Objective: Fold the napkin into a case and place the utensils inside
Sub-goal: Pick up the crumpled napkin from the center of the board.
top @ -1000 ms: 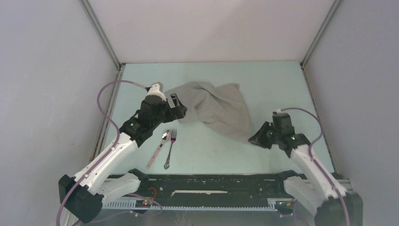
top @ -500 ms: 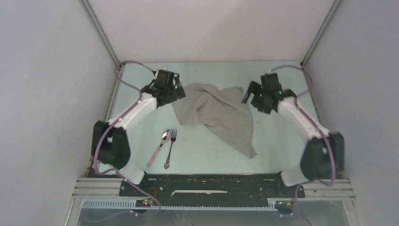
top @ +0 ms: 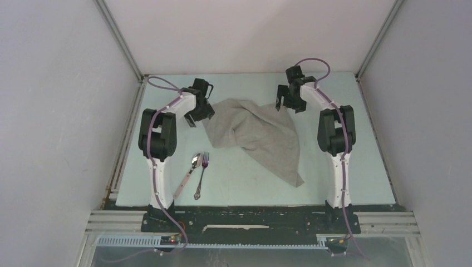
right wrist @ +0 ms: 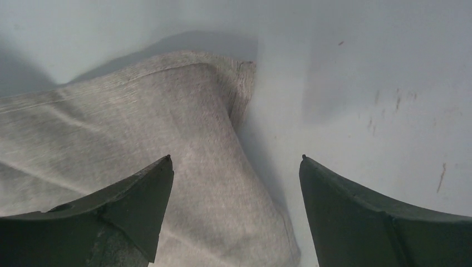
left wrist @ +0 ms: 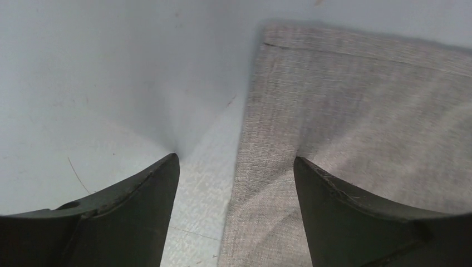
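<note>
The grey napkin lies rumpled in a rough triangle at mid-table; no case shape shows. The utensils lie side by side near the front left, a pink-handled spoon and a metal fork. My left gripper hangs open at the napkin's far left edge. In the left wrist view the cloth runs between the jaws of my left gripper, ungripped. My right gripper is open over the far right corner. There the napkin corner lies under the left jaw of my right gripper.
Grey enclosure walls stand close on the left, right and back of the pale green table. Both arms stretch straight out from their bases, the left arm and the right arm flanking the cloth.
My right gripper let go of the napkin's near right corner, opened and swung to the far right corner. The left arm reached farther back along the left edge. The cloth's near corner now rests flat.
</note>
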You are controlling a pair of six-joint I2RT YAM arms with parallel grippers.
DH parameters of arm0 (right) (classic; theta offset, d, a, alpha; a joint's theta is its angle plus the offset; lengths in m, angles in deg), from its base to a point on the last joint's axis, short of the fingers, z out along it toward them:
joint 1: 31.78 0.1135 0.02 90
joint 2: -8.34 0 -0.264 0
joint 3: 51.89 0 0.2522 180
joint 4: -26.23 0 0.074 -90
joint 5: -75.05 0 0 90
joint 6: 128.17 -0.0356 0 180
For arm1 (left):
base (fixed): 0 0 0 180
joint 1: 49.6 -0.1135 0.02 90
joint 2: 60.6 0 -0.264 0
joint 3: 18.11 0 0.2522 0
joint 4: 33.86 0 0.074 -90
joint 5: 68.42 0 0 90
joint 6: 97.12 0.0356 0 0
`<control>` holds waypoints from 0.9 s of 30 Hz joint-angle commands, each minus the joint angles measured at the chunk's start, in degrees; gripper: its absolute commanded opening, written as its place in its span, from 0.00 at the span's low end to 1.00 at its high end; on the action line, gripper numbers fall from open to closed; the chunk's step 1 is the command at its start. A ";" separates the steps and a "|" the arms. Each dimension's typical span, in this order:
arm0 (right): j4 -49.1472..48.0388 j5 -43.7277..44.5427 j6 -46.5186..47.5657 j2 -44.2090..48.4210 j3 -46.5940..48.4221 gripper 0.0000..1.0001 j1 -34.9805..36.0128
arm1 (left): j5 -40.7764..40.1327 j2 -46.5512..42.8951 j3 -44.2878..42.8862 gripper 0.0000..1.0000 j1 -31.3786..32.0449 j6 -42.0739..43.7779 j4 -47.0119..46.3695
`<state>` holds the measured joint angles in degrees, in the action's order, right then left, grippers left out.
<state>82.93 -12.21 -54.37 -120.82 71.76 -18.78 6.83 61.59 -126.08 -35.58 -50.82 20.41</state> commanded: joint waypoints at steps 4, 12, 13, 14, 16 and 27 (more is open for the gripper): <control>3.70 1.79 3.33 -7.00 9.56 0.90 0.15 | -0.31 5.12 -8.57 0.83 -0.58 -6.09 5.78; 2.52 0.15 3.49 -9.60 10.66 0.88 0.63 | -0.42 9.98 -15.33 0.75 -0.75 -10.91 11.00; 2.46 0.16 3.61 -9.61 10.54 0.87 0.71 | -0.74 10.12 -15.33 0.75 -0.74 -11.86 11.62; 2.35 0.25 3.70 -9.49 10.42 0.86 0.79 | -0.74 10.21 -15.24 0.73 -0.75 -12.70 11.98; 1.82 0.43 3.81 -9.17 9.92 0.84 1.09 | -0.04 10.46 -14.85 0.67 -0.75 -13.38 12.08; -1.63 0.12 3.85 -7.74 8.54 0.49 1.54 | -2.85 11.69 -17.70 0.22 -1.03 -9.63 10.13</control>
<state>83.80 -12.10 -51.23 -129.48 80.35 -17.45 5.33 71.80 -141.42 -36.12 -62.87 32.30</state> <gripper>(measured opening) 0.574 0.261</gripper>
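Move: The napkin's left edge, just short of its far-left corner, is where the left fingers will shut: about 2 cm ahead, level sideways and 1 cm below that hand. The fork lies some 25 cm back and 1 cm right of the left hand, the spoon 25 cm back and 4 cm left. For the right hand, the napkin's far-right corner is about 2 cm ahead, 1 cm left and 3 cm down; the long near corner is roughly 33 cm back, 2 cm right. The napkin's two far corners are taken between the fingers together. The left hand eases about 2 cm forward and 1 cm down, turning some 10 degrees counter-clockwise, and its wide fingers close almost fully until the tips pinch the left edge. The right hand sinks 3 cm and goes 2 cm forward over its corner, then drifts 1.5 cm left while its fingers close only part-way, astride the folded edge. ##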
